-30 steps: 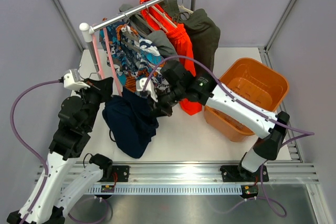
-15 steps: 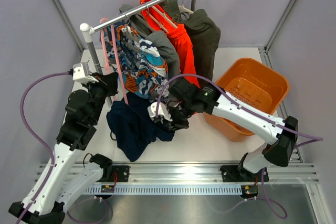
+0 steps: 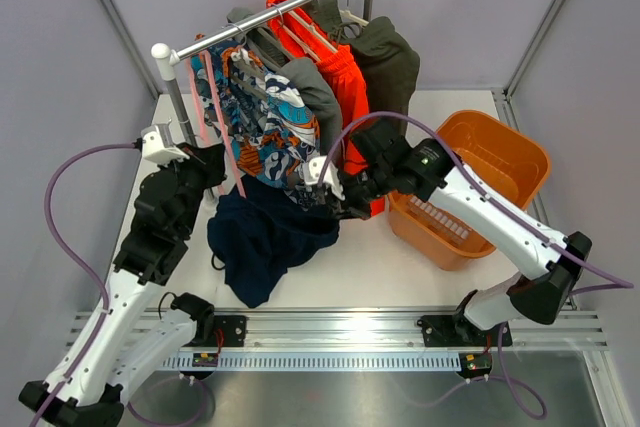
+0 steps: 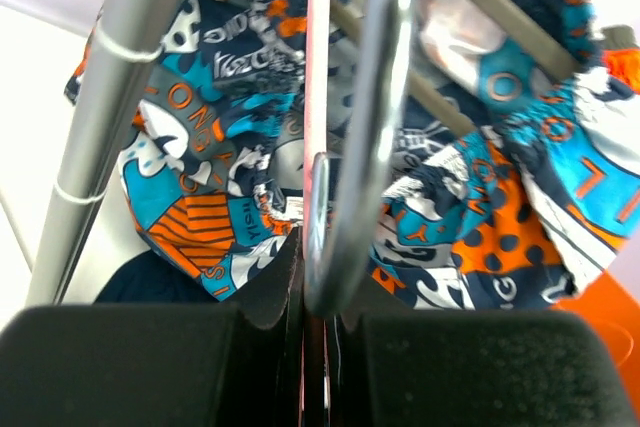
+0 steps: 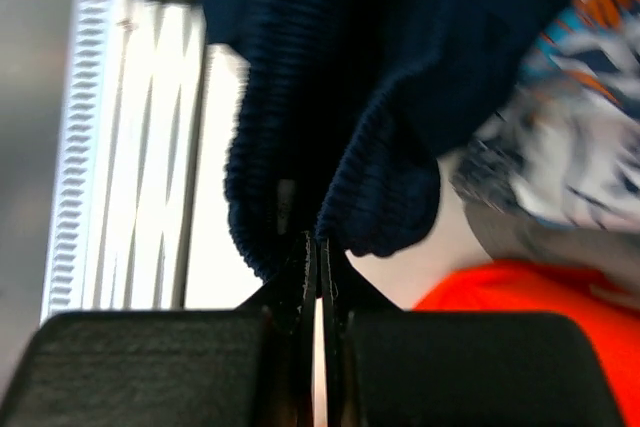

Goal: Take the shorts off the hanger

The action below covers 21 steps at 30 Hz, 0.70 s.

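The navy shorts (image 3: 268, 239) droop in a loose heap over the table in front of the rack. My right gripper (image 3: 326, 193) is shut on their upper right edge, and in the right wrist view the ribbed navy fabric (image 5: 340, 97) is pinched at the fingertips of my right gripper (image 5: 318, 242). The pale pink hanger (image 3: 216, 112) slants down from the rod to just above the shorts; I cannot tell whether they still touch. My left gripper (image 3: 213, 163) is shut on the hanger's arm. In the left wrist view the hanger (image 4: 318, 67) runs straight up from my closed left gripper (image 4: 318, 292).
The rack rod (image 3: 265, 12) carries the patterned blue-white-orange shorts (image 3: 272, 132), an orange garment (image 3: 348, 77) and a dark olive one (image 3: 392, 65). An orange basket (image 3: 520, 147) stands at the right. A shiny metal bar (image 4: 385, 97) and the rack's upright (image 4: 110, 97) crowd my left fingers.
My right gripper has pulled the shorts' edge rightward, dipping and then rising, spreading the fabric. My left gripper has shifted slightly down and right with the hanger.
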Available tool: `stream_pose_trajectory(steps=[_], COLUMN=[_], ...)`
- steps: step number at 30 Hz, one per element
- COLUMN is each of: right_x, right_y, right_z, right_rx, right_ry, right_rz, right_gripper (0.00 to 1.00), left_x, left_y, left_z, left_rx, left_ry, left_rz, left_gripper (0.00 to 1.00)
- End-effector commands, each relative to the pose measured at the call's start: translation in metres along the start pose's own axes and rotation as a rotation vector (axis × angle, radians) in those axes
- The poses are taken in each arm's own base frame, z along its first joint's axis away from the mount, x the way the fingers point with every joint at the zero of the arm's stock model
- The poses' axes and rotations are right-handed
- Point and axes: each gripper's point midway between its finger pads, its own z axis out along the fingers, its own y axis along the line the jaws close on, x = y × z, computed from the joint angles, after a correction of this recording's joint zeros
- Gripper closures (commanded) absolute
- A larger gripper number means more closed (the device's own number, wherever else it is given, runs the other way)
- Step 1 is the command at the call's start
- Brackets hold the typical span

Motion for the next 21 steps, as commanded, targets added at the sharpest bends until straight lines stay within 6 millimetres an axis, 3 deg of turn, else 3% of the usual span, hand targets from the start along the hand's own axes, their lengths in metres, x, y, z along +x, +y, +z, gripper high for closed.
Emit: stream_pose_trajectory(steps=[1, 3, 6, 10, 12, 14, 16, 17, 18, 19, 20, 21], right_x=[-0.017, -0.016, -0.015, 0.019, 0.02, 0.005, -0.007, -0.014, -0.014, -0.002, -0.01, -0.02], right_y=[0.057, 0.068, 0.062, 0.01, 0.004, 0.008, -0.001, -0.013, -0.023, -0.038, -0.044, -0.04], right_z=[0.003, 0.01, 0.016, 0.026, 0.026, 0.025, 0.029, 0.034, 0.036, 0.045, 0.04, 0.041], right_rx=[-0.19, -0.221, -0.179, 0.022, 0.041, 0.035, 0.074, 0.127, 0.162, 0.192, 0.207, 0.151], right_ry=[-0.037, -0.025, 0.004, 0.199, 0.199, 0.136, 0.102, 0.089, 0.105, 0.165, 0.155, 0.105], right_rz=[-0.166, -0.205, -0.239, -0.236, -0.206, -0.184, -0.151, -0.095, -0.07, -0.036, 0.0, 0.02], right_gripper=[1.0, 1.0, 1.0, 1.0, 1.0, 1.0, 0.94, 0.83, 0.79, 0.73, 0.67, 0.53], left_x=[-0.012, -0.013, -0.022, -0.025, -0.025, -0.018, -0.014, -0.01, -0.007, -0.007, -0.005, -0.002], left_y=[-0.003, -0.005, -0.006, -0.004, -0.006, -0.008, -0.016, -0.018, -0.021, -0.024, -0.026, -0.028], left_z=[0.012, 0.015, 0.018, 0.027, 0.032, 0.04, 0.044, 0.047, 0.047, 0.047, 0.047, 0.045], left_rx=[-0.016, -0.013, -0.019, -0.05, -0.048, -0.047, -0.019, -0.013, -0.003, 0.008, 0.016, 0.025], left_ry=[-0.082, -0.089, -0.123, -0.141, -0.149, -0.133, -0.12, -0.104, -0.091, -0.081, -0.072, -0.056], left_rz=[-0.093, -0.105, -0.095, -0.095, -0.126, -0.134, -0.147, -0.147, -0.145, -0.144, -0.141, -0.137], left_gripper=[1.0, 1.0, 1.0, 1.0, 1.0, 1.0, 1.0, 1.0, 1.0, 1.0, 1.0, 1.0])
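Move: My right hand pinches the navy shorts' waistband; their bulk lies about 15 cm to its left, nearly level fore-and-aft and some 17 cm lower. The red shorts hang about 17 cm ahead and 3 cm right of that hand; the basket is 30 cm right and 10 cm ahead. My left hand holds the pink hanger; the patterned shorts hang 9 cm ahead and 8 cm right of it, a little lower, with the navy shorts about 9 cm back, 9 cm right and 25 cm below. Still gripping the navy waistband, my right hand tugs back about 6 cm, then swings forward again by roughly 7 cm while sinking and edging left, its fingers opening only near the end to let the cloth go. Meanwhile my left hand keeps its pinch on the pink hanger and carries it forward and down, about 4 cm each, edging right towards the hanging patterned shorts. ##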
